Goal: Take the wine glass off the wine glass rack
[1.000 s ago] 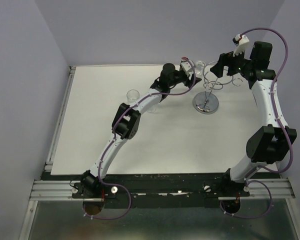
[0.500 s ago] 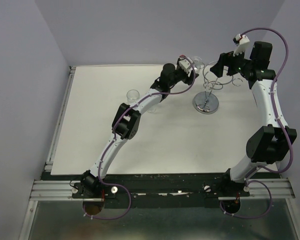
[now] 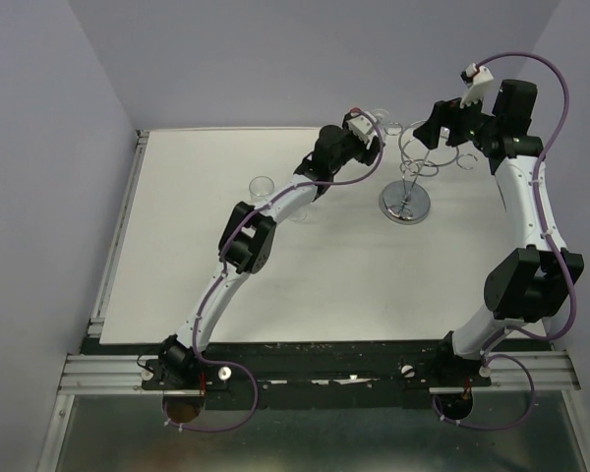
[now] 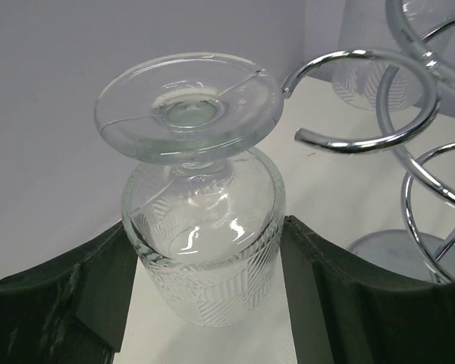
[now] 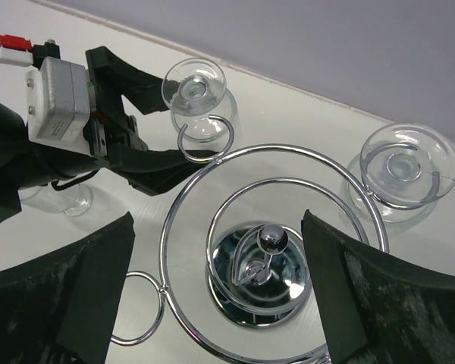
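A clear cut-pattern wine glass (image 4: 201, 250) hangs foot-up between my left gripper's (image 4: 207, 254) fingers, which press on both sides of its bowl. Its round foot (image 4: 188, 102) sits just left of an open chrome hook (image 4: 364, 98) of the wine glass rack (image 3: 405, 205), and the stem looks clear of that hook. In the right wrist view the same glass (image 5: 196, 95) is at the rack's far left edge. My right gripper (image 5: 216, 227) hovers open above the rack's ring top (image 5: 273, 250), with a finger on either side of it and not touching it.
Another glass (image 5: 408, 171) hangs foot-up on the rack's right side. A further glass (image 3: 262, 185) stands on the white table beside my left forearm. The back wall is close behind the rack. The rack's mirrored base (image 5: 262, 292) lies below the rings.
My left gripper has moved slightly back and left, away from the rack, with the glass in it. The right gripper has edged up a little above the rack.
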Controlling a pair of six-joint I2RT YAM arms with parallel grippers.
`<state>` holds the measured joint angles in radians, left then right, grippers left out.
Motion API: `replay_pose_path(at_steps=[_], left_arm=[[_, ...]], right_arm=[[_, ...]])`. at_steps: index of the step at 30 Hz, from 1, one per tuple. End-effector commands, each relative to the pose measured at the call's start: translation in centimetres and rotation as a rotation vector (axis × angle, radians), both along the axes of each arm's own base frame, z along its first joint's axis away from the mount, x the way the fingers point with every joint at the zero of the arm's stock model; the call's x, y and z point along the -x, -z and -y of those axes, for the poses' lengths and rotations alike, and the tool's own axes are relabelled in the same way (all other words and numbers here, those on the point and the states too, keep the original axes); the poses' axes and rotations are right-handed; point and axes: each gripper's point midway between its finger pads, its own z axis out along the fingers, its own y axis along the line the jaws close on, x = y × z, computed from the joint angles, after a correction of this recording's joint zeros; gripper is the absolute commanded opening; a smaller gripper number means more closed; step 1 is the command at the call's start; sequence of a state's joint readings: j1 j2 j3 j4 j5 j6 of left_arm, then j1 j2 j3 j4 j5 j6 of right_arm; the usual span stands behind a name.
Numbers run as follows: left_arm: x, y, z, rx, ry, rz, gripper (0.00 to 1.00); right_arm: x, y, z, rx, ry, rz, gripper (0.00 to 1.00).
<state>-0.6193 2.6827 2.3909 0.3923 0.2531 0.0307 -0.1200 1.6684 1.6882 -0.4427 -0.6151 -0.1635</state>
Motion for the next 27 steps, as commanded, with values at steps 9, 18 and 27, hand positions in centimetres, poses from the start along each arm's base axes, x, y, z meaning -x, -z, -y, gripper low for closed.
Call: replay_pose_path(at_steps=[9, 18, 27], left_arm=[[1.8, -14.0, -5.7, 0.059, -0.107, 0.202, 0.00], [7.3, -20.7, -8.4, 0.158, -0.039, 0.133, 0.00], [17.1, -24.9, -11.4, 0.250, 0.113, 0.004, 0.00]], right_arm=[[0.8, -5.1, -0.5, -0.037, -0.008, 0.131, 0.98], [4.0, -7.4, -2.0, 0.024, -0.085, 0.296, 0.98], [9.8, -9.6, -4.3, 0.121, -0.111, 0.427, 0.97]])
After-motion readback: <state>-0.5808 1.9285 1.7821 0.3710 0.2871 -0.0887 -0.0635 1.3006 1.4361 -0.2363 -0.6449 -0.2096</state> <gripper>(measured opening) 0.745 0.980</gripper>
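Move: Some 13 cm back from the left hand, 18 cm to its left and 15 cm lower stands the nearer standing glass, the second about 10 cm farther left. The empty left hook is roughly 4 cm back and 4 cm right of that hand; the rack's pole, about 8 cm back and 15 cm right. From the right hand, the nearer standing glass is about 32 cm left, 5 cm back, 25 cm below. Keeping its grip on the upside-down wine glass, the left hand first eases left with a slight dip, then sweeps up, back and left away from the rack, ending some 20 cm higher. The open, empty right hand rises about 8 cm and draws back as far from over the rack, drifting left and tipping its fingers up some 20 degrees. ##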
